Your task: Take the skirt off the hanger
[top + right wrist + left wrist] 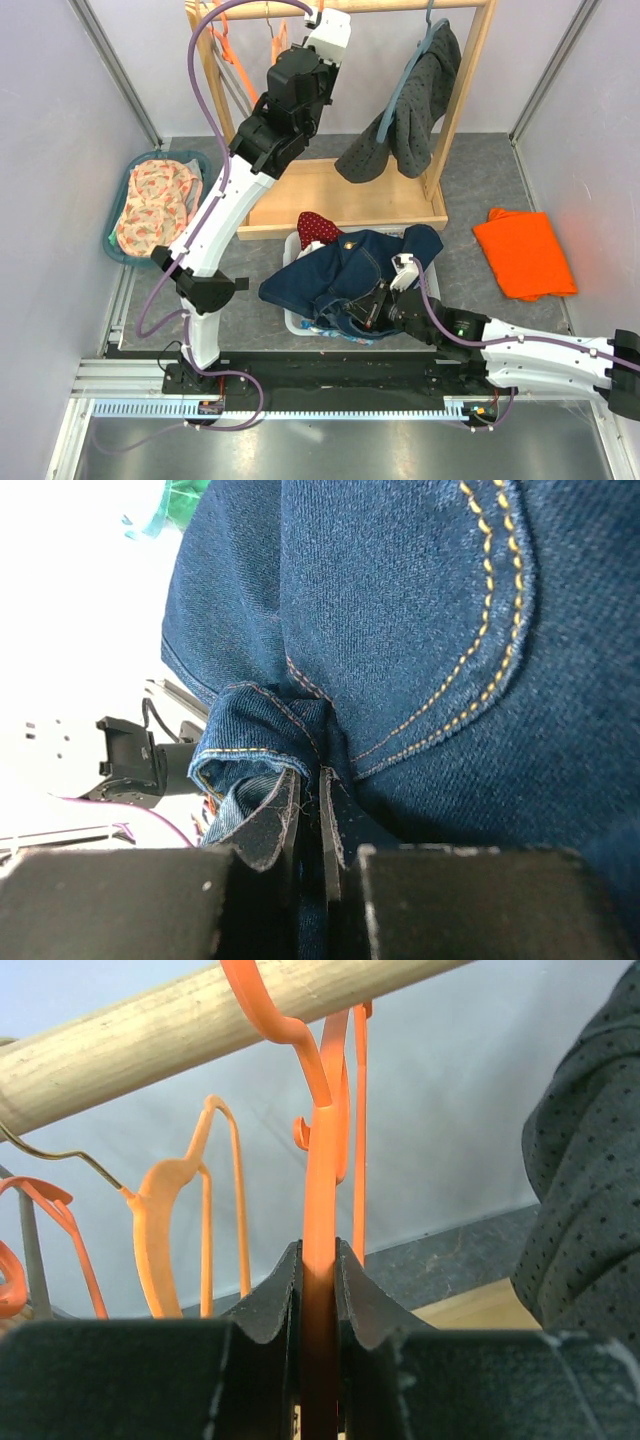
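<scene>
The blue denim skirt (350, 270) lies bunched over a white basket (292, 247) in front of the arms, apart from any hanger. My right gripper (373, 308) is shut on a fold of the skirt (420, 630) near a seam, its jaws (310, 780) pinching the cloth. My left gripper (320, 20) is raised to the wooden rail (150, 1050) and shut on the stem of an orange hanger (320, 1180), whose hook rests over the rail. No garment shows on that hanger.
More orange hangers (165, 1220) hang on the rail to the left. A dark grey garment (410, 110) hangs at the rack's right. A red dotted cloth (318, 227) lies in the basket. A teal basket (118, 215) stands at left, an orange cloth (523, 252) at right.
</scene>
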Controlling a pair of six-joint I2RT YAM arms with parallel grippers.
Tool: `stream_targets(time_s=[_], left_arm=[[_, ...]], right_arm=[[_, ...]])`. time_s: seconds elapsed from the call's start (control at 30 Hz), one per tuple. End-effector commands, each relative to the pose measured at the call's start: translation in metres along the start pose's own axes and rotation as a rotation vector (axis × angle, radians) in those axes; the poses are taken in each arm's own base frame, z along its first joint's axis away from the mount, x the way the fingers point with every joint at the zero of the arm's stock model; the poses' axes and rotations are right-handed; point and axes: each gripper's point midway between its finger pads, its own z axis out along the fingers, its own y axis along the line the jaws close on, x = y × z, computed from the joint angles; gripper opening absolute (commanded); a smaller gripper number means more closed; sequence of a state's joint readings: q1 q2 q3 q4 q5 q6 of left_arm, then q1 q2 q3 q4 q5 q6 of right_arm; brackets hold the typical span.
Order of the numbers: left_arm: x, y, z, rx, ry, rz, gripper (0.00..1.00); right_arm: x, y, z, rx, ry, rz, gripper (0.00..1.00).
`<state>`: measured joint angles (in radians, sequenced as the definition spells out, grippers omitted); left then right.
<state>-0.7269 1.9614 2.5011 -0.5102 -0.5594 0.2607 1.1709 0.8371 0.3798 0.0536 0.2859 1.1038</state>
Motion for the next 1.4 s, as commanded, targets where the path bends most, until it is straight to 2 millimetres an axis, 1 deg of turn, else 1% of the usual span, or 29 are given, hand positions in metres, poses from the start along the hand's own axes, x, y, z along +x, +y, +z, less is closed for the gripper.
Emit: stream_targets(time_s=[0.0,0.07,0.1,0.23,0.43,0.47,0.53,0.57,0.6,0.63,0.67,0.7,0.77,0.8,0.83,0.87,0.93,0.97,1.0,1.03,1.07,1.1,1.13,1.17,1.2,1.23,1.27,1.33,1.37], left_arm=[[-0.01,0.023,0.009,-0.109,-0.047,-0.008,0.02],[-0.001,0.025,0.013,-0.117,-0.025,-0.001,0.02],[0.007,0.023,0.014,-0.122,-0.007,0.01,0.02],[0.014,0.021,0.012,-0.111,0.015,0.021,0.02],[0.029,0.015,0.002,-0.061,0.071,0.043,0.04],[0.029,0.017,-0.002,-0.055,0.074,0.04,0.07],[0.029,0.016,-0.007,-0.038,0.078,0.038,0.3],[0.025,0.019,-0.013,-0.037,0.073,0.033,0.54],[0.024,0.018,-0.016,-0.031,0.071,0.033,0.62],[0.02,0.02,-0.02,-0.029,0.065,0.029,0.67],[0.017,0.023,-0.025,-0.027,0.061,0.024,0.7],[0.014,0.022,-0.029,-0.016,0.055,0.023,0.7],[0.01,0.023,-0.034,-0.01,0.048,0.018,0.72],[0.003,0.025,-0.042,-0.004,0.034,0.008,0.73],[0.002,0.025,-0.046,0.002,0.033,0.007,0.75],[-0.009,0.031,-0.056,0.01,0.01,-0.006,0.79],[-0.017,0.032,-0.068,0.039,-0.007,-0.014,0.83],[-0.024,0.033,-0.076,0.058,-0.024,-0.021,0.85],[-0.037,0.043,-0.09,0.061,-0.055,-0.041,0.87],[-0.04,0.046,-0.096,0.071,-0.062,-0.042,0.93],[-0.044,0.048,-0.102,0.082,-0.074,-0.048,0.96],[-0.054,0.058,-0.116,0.084,-0.101,-0.06,0.99],[-0.056,0.061,-0.122,0.089,-0.106,-0.059,1.0],[-0.061,0.065,-0.129,0.098,-0.12,-0.064,1.0],[-0.066,0.074,-0.139,0.096,-0.138,-0.069,1.0],[-0.069,0.077,-0.145,0.101,-0.149,-0.074,1.0],[-0.071,0.079,-0.15,0.107,-0.157,-0.077,1.0],[-0.074,0.087,-0.163,0.118,-0.176,-0.086,0.99],[-0.074,0.089,-0.167,0.121,-0.177,-0.086,1.0]], right_arm=[[0.008,-0.033,-0.009,0.103,0.037,-0.045,0.0],[-0.003,-0.02,-0.013,0.082,0.008,-0.055,0.0],[-0.007,-0.022,-0.015,0.097,0.006,-0.075,0.0],[-0.029,0.007,-0.024,0.058,-0.034,-0.085,0.0],[-0.039,0.023,-0.026,0.065,-0.041,-0.06,0.0],[-0.034,0.013,-0.024,0.119,-0.015,-0.078,0.04],[-0.039,0.019,-0.024,0.143,-0.012,-0.095,0.1],[-0.037,0.013,-0.022,0.176,0.0,-0.112,0.16],[-0.04,0.016,-0.022,0.181,-0.005,-0.113,0.2],[-0.04,0.015,-0.021,0.193,-0.006,-0.118,0.26],[-0.042,0.016,-0.021,0.196,-0.008,-0.121,0.27],[-0.046,0.021,-0.022,0.189,-0.016,-0.121,0.28],[-0.051,0.024,-0.025,0.194,-0.024,-0.143,0.38],[-0.061,0.036,-0.029,0.18,-0.045,-0.145,0.43],[-0.066,0.034,-0.034,0.207,-0.055,-0.166,0.47],[-0.082,0.052,-0.041,0.183,-0.085,-0.187,0.48],[-0.099,0.061,-0.052,0.205,-0.111,-0.243,0.54],[-0.119,0.086,-0.065,0.167,-0.146,-0.274,0.58],[-0.125,0.093,-0.065,0.178,-0.143,-0.31,0.67],[-0.128,0.092,-0.07,0.218,-0.122,-0.347,0.71],[-0.149,0.118,-0.084,0.193,-0.161,-0.35,0.72],[-0.149,0.117,-0.072,0.256,-0.127,-0.407,0.74],[-0.15,0.106,-0.08,0.342,-0.086,-0.455,0.75],[-0.182,0.129,-0.096,0.356,-0.181,-0.451,0.75],[-0.19,0.129,-0.092,0.412,-0.19,-0.493,0.75],[-0.204,0.132,-0.1,0.447,-0.227,-0.517,0.75],[-0.233,0.149,-0.115,0.444,-0.336,-0.497,0.75],[-0.27,0.154,-0.115,0.506,-0.419,-0.504,0.74],[-0.294,0.17,-0.128,0.483,-0.49,-0.467,0.75]])
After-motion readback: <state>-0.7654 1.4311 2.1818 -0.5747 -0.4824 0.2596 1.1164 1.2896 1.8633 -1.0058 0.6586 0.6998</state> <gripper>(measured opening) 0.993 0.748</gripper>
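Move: The left hand holds the bare orange hanger just under the rack's rod, which runs roughly 9 cm above and 2 cm ahead, level sideways; the next orange hanger hangs about 8 cm to its left and 2 cm farther out, the grey garment some 14 cm to its right and 3 cm ahead. The right hand grips the jeans over the near part of the basket, whose middle is about 7 cm ahead, straight on and 6 cm lower; from it the red cloth lies roughly 19 cm ahead, 9 cm left, the grey garment some 22 cm ahead, 8 cm right, 30 cm up. Edging forward and sinking about 4 cm, the left hand hangs the orange hanger on the rod, opens wide and backs off some 15 cm, also rising and going left. The right hand, still pinching the jeans, shifts slightly right and up, opens to let them go, then climbs fast and reaches a little forward towards the grey garment, its wrist swinging the fingers more to the front. ##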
